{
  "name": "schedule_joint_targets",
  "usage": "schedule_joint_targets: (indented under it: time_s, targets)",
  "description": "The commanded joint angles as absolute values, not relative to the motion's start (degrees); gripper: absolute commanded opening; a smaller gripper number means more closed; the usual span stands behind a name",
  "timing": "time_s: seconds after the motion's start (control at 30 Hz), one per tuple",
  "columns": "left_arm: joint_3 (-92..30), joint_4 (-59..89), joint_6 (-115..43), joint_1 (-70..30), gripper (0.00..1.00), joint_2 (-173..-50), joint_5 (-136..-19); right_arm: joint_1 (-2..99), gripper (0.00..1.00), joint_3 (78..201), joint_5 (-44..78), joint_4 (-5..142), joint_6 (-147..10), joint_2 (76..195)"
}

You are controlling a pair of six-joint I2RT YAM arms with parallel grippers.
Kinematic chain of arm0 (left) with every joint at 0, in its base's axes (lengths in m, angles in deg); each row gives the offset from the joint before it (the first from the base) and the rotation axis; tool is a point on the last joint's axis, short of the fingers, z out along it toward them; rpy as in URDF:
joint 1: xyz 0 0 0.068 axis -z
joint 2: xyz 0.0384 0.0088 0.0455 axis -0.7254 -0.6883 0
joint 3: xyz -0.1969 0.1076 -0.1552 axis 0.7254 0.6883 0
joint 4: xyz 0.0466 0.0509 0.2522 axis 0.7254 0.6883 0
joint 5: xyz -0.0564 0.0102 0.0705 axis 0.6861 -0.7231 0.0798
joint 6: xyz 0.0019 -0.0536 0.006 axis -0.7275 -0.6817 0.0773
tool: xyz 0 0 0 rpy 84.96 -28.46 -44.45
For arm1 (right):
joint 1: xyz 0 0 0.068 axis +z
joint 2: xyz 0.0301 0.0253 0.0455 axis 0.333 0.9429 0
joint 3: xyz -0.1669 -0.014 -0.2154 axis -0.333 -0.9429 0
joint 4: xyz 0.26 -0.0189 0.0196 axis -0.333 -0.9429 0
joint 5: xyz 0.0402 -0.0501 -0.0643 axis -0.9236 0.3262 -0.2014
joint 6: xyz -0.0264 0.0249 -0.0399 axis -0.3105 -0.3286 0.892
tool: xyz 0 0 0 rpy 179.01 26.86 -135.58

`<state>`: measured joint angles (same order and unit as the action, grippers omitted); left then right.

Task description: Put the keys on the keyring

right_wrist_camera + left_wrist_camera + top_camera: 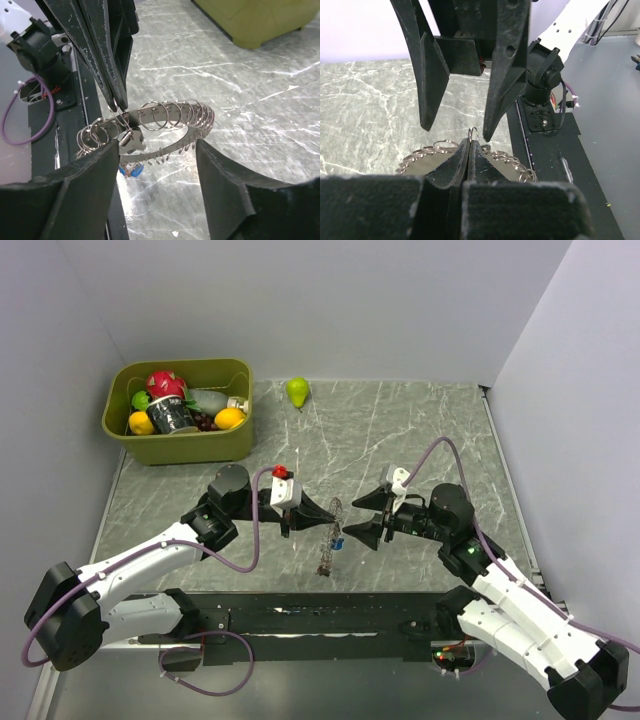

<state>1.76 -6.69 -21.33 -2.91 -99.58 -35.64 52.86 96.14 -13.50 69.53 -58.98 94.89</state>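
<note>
The keyring (172, 119) is a wide metal band strung with several small split rings, and it hangs above the table (400, 430). My left gripper (470, 143) is shut on one small split ring at the keyring's (517, 165) rim. The keyring (331, 535) dangles below its tips in the top view. A small metal key with a blue tag (131, 170) hangs under the band; the blue tag (338, 543) also shows from above. My right gripper (156, 167) is open, its fingers (85, 195) on either side of the ring, not touching it.
An olive bin (180, 445) of fruit and bottles stands at the back left. A green pear (297, 390) lies at the back middle. A black strip (320, 618) runs along the near edge between the arm bases.
</note>
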Motion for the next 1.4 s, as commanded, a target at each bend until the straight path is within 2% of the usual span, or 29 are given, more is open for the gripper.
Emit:
schedule_joint_targets:
  time_s: [0.0, 0.07, 0.1, 0.2, 0.73, 1.07, 1.27, 1.37]
  targets:
    - [0.5, -8.4, -19.1, -2.7, 0.01, -98.1, -36.5, 53.2, 0.75, 96.4, -11.1, 71.5, -58.7, 93.5]
    - [-0.1, -7.2, -18.4, -2.7, 0.01, -98.7, -37.7, 53.1, 0.77, 96.3, -10.7, 71.8, -58.6, 92.9]
    - [-0.2, -6.9, -18.3, -2.6, 0.01, -98.9, -38.0, 53.1, 0.92, 96.2, -10.5, 72.0, -58.7, 92.8]
    - [-0.9, -7.9, -19.1, -2.6, 0.01, -100.3, -39.4, 53.2, 0.97, 96.0, -9.5, 71.6, -58.9, 91.8]
    - [-6.3, -8.0, -21.0, -2.7, 0.01, -106.7, -44.2, 53.1, 1.0, 93.0, -1.9, 70.1, -59.6, 84.8]
    - [-15.9, -15.7, -26.3, -2.6, 0.01, -117.6, -50.4, 53.0, 1.0, 92.5, 2.9, 69.3, -59.6, 81.6]
    - [-5.7, -28.6, -30.0, -2.7, 0.01, -119.0, -60.5, 53.0, 1.0, 91.2, 3.1, 69.5, -60.4, 82.7]
    - [-0.6, -31.8, -31.3, -2.8, 0.02, -120.2, -61.6, 53.0, 1.0, 90.2, 3.3, 70.1, -60.9, 83.7]
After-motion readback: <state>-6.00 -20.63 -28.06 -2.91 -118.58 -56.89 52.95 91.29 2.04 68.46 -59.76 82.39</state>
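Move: The left fingers already pinch a small loop on the keyring, its disc hanging straight below them with its middle about 5 cm down; a blue key tag dangles roughly 9 cm below and 1 cm back. From the right hand, already half open, the keyring's middle is level fore-and-aft, about 5 cm left and 3 cm lower, while the left fingertips are some 4 cm left, 1 cm back and 2 cm higher. Keeping its pinch, the left hand carries the hanging keyring about 11 cm forward over the table and some 4 cm right, dipping slightly at first, speeding up later and swinging about 20 degrees counter-clockwise. Meanwhile the empty right hand opens its fingers fully and draws back some 4 cm to the right, turning about 15 degrees clockwise, so the keyring passes out ahead of it. ##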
